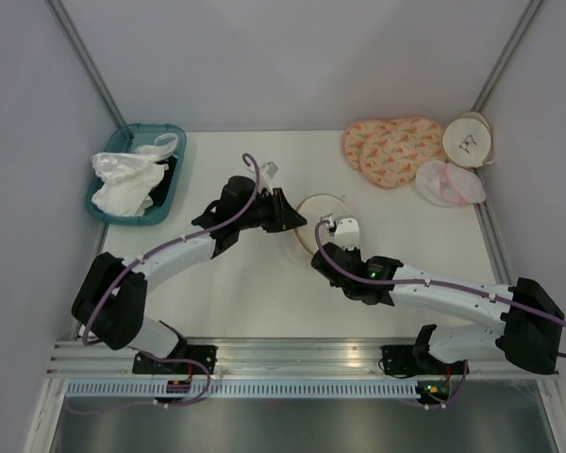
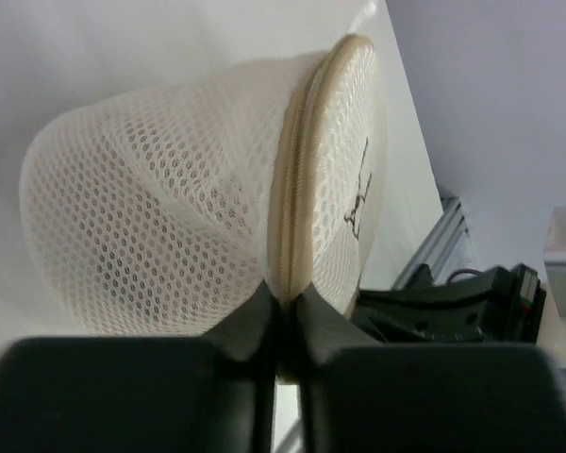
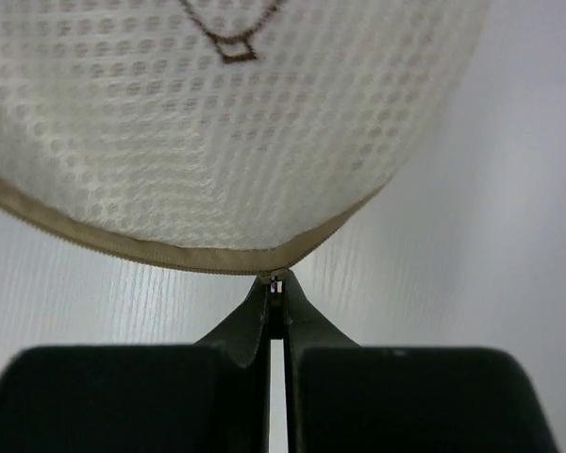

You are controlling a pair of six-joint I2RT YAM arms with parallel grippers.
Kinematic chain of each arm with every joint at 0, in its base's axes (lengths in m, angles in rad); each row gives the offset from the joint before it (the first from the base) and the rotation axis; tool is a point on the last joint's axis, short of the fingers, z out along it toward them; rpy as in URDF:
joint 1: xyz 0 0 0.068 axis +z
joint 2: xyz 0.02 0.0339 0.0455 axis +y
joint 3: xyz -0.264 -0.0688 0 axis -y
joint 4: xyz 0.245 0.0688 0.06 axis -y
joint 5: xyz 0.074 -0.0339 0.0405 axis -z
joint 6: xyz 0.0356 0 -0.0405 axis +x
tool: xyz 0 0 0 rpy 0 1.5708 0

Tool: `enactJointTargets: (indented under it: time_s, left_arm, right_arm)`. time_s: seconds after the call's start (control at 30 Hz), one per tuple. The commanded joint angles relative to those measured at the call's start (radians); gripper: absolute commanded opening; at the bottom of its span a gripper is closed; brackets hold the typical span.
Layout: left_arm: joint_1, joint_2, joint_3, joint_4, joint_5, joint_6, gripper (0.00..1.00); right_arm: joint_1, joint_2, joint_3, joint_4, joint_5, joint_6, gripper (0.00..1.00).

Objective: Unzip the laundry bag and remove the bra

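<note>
The laundry bag [image 1: 317, 209], a round cream mesh disc with a tan zipper rim, is held up over mid-table between both arms. In the left wrist view the laundry bag [image 2: 160, 208] stands on edge, and my left gripper [image 2: 285, 300] is slightly open at its zipper rim [image 2: 293, 179]. My left gripper [image 1: 289, 213] meets the bag from the left. My right gripper [image 1: 339, 229] comes in from the near right. In the right wrist view my right gripper [image 3: 276, 286] is shut on the small metal zipper pull [image 3: 277, 279] under the laundry bag [image 3: 217, 123]. The bra is hidden.
A teal basket [image 1: 105, 209] with white cloths sits at the far left. At the far right lie two peach patterned pads [image 1: 391, 147], a white-and-pink mesh pouch [image 1: 448, 183] and another round cream bag [image 1: 467, 140]. Grey walls enclose the table on three sides.
</note>
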Motion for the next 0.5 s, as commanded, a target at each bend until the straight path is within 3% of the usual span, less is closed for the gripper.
enactJointTargets:
  time_s: [0.0,0.03,0.07,0.1,0.33,0.47]
  left_arm:
    - [0.027,0.093,0.141,0.067,0.074,0.112,0.33]
    - [0.030,0.104,0.172,0.047,0.066,0.110,0.55]
    - [0.030,0.109,0.174,0.036,0.048,0.094,0.95]
    - [0.028,0.100,0.166,0.028,0.030,0.083,1.00]
    - [-0.025,-0.102,-0.125,0.020,-0.127,-0.089,1.00]
    - [-0.097,-0.178,-0.222,0.065,-0.144,-0.185,1.00]
  right_arm:
    - [-0.004,-0.022,0.017,-0.011,0.025,-0.048,0.00]
    - [-0.006,-0.023,0.017,-0.003,0.004,-0.051,0.01]
    - [-0.004,-0.030,0.016,0.008,-0.005,-0.055,0.00]
    - [-0.004,-0.033,0.009,0.017,-0.016,-0.064,0.01]
    - [-0.006,-0.073,-0.052,0.170,-0.183,-0.142,0.00]
    - [-0.004,-0.126,-0.101,0.383,-0.465,-0.228,0.01]
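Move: The left fingers are shut on the laundry bag's zip edge, with the bag's middle about 4 cm to their right, level fore and aft, and 5 cm below. The zip pull in the right fingers is roughly 7 cm back, 7 cm right and 6 cm lower. An orange patterned bag lies some 19 cm ahead and 22 cm right, 15 cm down. From the right hand, the laundry bag's middle is about 7 cm ahead and 3 cm left, near its height. Left opens off the zip edge, reaches forward, then back 7 cm and down; right, still pinching, shifts left. ##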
